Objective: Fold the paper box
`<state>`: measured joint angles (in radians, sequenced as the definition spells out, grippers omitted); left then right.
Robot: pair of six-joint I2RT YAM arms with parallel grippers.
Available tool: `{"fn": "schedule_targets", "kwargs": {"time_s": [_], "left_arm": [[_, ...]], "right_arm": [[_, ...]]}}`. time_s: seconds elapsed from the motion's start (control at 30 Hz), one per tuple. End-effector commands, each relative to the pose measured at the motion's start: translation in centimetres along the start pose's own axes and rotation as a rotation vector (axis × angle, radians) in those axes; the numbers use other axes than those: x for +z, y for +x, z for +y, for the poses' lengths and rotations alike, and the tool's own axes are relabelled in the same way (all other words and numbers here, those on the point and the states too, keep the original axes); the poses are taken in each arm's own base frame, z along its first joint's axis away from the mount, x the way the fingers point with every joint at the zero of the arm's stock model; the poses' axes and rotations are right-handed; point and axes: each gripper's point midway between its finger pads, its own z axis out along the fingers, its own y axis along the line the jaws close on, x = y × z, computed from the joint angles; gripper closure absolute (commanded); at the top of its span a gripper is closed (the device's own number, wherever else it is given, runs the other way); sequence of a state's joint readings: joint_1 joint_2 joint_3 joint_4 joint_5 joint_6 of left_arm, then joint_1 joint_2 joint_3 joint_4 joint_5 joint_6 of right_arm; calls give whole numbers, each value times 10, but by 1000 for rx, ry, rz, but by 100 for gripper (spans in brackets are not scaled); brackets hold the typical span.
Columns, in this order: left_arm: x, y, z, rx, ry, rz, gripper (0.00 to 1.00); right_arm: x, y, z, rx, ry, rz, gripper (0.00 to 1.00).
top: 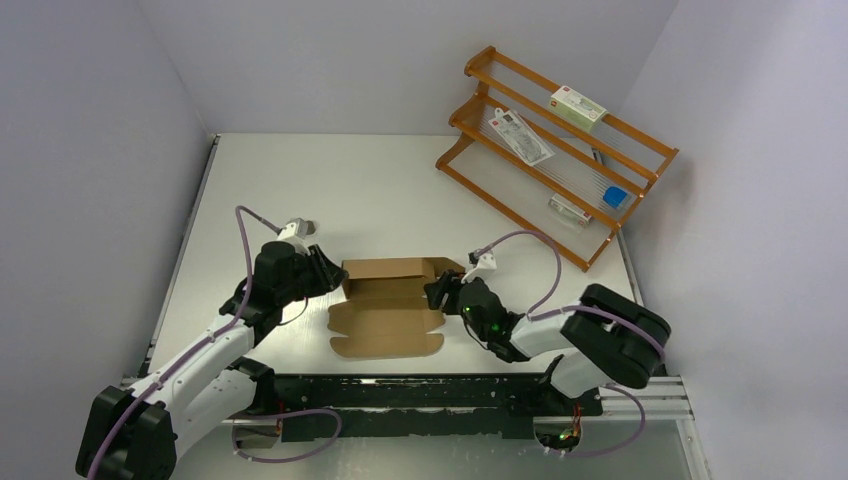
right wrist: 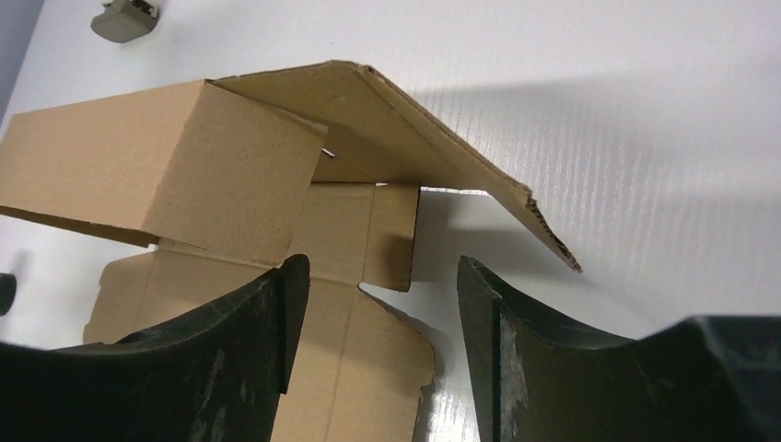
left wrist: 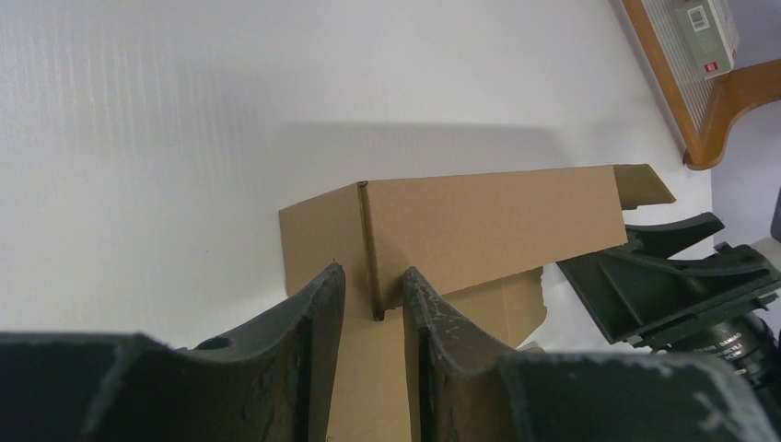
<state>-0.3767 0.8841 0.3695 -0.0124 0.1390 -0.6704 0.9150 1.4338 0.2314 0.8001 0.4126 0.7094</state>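
The paper box is brown cardboard in the middle of the table. Its back wall and side flaps are raised, and its front panel lies flat. My left gripper is at the box's left end. In the left wrist view its jaws stand a little apart on either side of the raised wall's corner crease, with a gap showing on both sides. My right gripper is at the right end. It stands open over the flat panel's scalloped edge, below a lifted flap, and holds nothing.
An orange wooden rack stands at the back right and holds small white packages and a blue item. Grey walls close in the table on the left, back and right. A black rail runs along the near edge.
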Motion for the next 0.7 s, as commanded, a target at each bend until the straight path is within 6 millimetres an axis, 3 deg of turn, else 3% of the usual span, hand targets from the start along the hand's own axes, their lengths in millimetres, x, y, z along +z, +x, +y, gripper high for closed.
{"fn": "schedule_targets", "kwargs": {"time_s": [0.0,0.4,0.67], "left_arm": [[-2,-4,0,7,-19,-3,65],[-2,-6,-3,2,-5,-11,66],[-1,-4,-1,-2,-5,-7,66]], "right_arm": [[11,-16,15,29,-32,-101,37],[11,-10,54,-69,-157,-97,55],[16,2,51,-117,-159,-84,56]]}}
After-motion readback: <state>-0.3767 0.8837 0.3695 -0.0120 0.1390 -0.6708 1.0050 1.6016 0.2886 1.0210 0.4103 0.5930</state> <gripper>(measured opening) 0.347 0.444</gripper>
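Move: The box wall's right end, with its folded end flap, is only about 3 cm ahead of the right hand, 2 cm to its left and 2 cm above. The right side flap sticks out some 6 cm ahead and 2 cm to the hand's right, while the flat near panel is roughly 7 cm back, 10 cm left and 3 cm lower. From the left hand, that right end lies about 18 cm right, 1 cm ahead and slightly lower. The right finger pad of the right hand comes up to the lower corner of the wall's right end flap and seems to touch it. To get there the hand sweeps left about 4.5 cm, dipping a centimetre and then rising about two, as the wrist turns some 10 degrees, counter-clockwise and tipping up. Its fingers partly close but stay apart; the left fingers stay still around the wall's left corner. ##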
